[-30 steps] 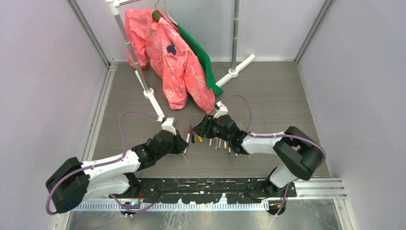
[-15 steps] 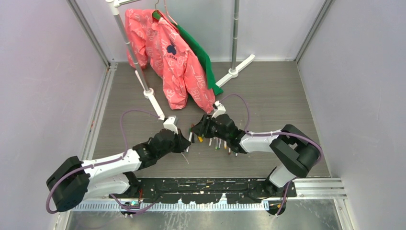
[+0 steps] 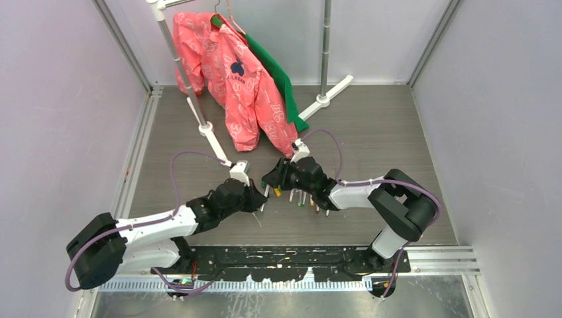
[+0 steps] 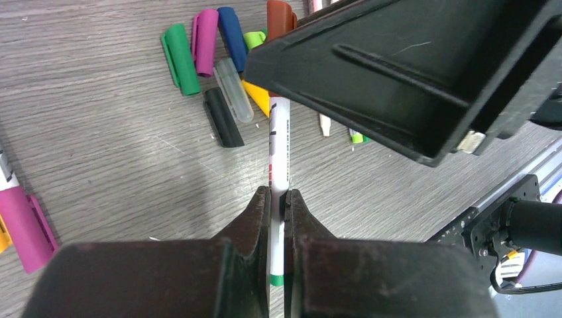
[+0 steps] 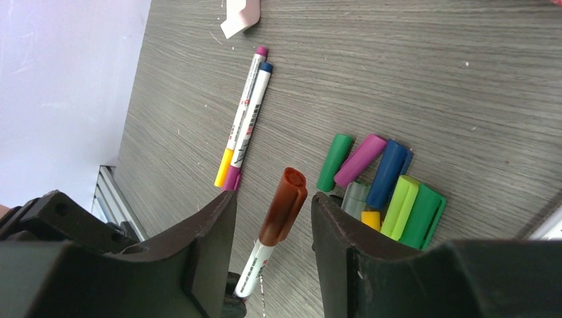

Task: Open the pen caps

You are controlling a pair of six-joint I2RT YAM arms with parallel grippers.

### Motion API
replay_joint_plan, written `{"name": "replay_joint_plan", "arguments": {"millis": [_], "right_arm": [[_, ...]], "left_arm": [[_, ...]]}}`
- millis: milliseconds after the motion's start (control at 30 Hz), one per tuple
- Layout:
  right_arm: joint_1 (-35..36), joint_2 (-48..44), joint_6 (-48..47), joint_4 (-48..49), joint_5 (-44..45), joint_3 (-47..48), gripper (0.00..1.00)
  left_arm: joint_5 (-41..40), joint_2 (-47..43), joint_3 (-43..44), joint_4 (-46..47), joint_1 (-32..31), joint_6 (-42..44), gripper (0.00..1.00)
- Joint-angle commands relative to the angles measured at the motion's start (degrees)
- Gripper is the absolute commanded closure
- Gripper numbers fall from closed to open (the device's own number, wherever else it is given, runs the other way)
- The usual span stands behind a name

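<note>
My left gripper (image 4: 278, 193) is shut on a white pen barrel (image 4: 279, 142) and holds it above the table. The pen's brown cap (image 5: 283, 205) sits between the fingers of my right gripper (image 5: 273, 199), which is open with a gap on each side of the cap. In the top view the two grippers meet at mid-table, left (image 3: 260, 199) and right (image 3: 270, 180). Loose pen caps lie beside them: green (image 5: 334, 162), purple (image 5: 359, 160), blue (image 5: 386, 173), lime (image 5: 399, 207). Two capped pens (image 5: 246, 116) lie side by side further off.
A pink jacket (image 3: 235, 79) and a green garment (image 3: 278, 73) hang on a rack at the back; its feet (image 3: 215, 142) reach toward the left gripper. Several uncapped pens (image 3: 301, 199) lie under the right wrist. A magenta-capped pen (image 4: 26, 228) lies to the left.
Both grippers have drawn closer together. The held pen's brown cap now sits between the right fingers, which have narrowed a little.
</note>
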Motion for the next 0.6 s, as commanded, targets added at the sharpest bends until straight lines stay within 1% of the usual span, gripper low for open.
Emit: {"name": "replay_joint_plan", "arguments": {"millis": [0,100,233,300,367,533,567], "right_arm": [[-0.16,0.85,0.64,4.41,-1.06,1.98,0.50],[-0.09,1.27,0.84,5.05,-1.42,1.89,0.55],[-0.22,1.31,1.19,5.94,-1.44,1.48,0.70],[-0.27,1.29,1.23,6.08,-1.51,1.24,0.72],[-0.33,1.23,1.29,6.30,-1.53,1.03,0.78],[-0.36,1.34,1.66,6.83,-2.01,0.71,0.96],[-0.36,1.31,1.76,6.95,-1.97,0.55,0.99]], "left_arm": [[0.51,0.11,2.19,4.45,-0.49,0.60,1.00],[0.62,0.60,2.26,4.74,-0.64,0.50,1.00],[0.62,1.23,2.20,5.03,-0.77,0.34,1.00],[0.45,1.45,2.04,5.27,-0.86,0.24,1.00],[0.44,1.58,1.82,5.46,-0.86,0.23,1.00],[-0.04,1.92,2.00,5.41,-0.94,0.06,1.00],[-0.27,1.98,2.12,5.21,-0.94,0.06,0.96]]}}
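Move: My right fingers stand half open around the brown cap, its middle about 1 cm to the left of my right hand point and level with it. On the table some 7 cm below that hand, the green cap lies about 2 cm ahead and 1 cm left, the blue cap 2 cm ahead and 3 cm right, and the black cap 1 cm back. From my left hand, which already holds the pen near its tail, the brown cap is about 6 cm ahead and 2 cm above. I shut my right fingers from about half open to a fifth and pinch the brown cap from both sides. That hand edges less than 1 cm left while dipping about half a centimetre and coming back up. My left hand keeps its grip on the white barrel, easing roughly 0.5 cm to the right. ##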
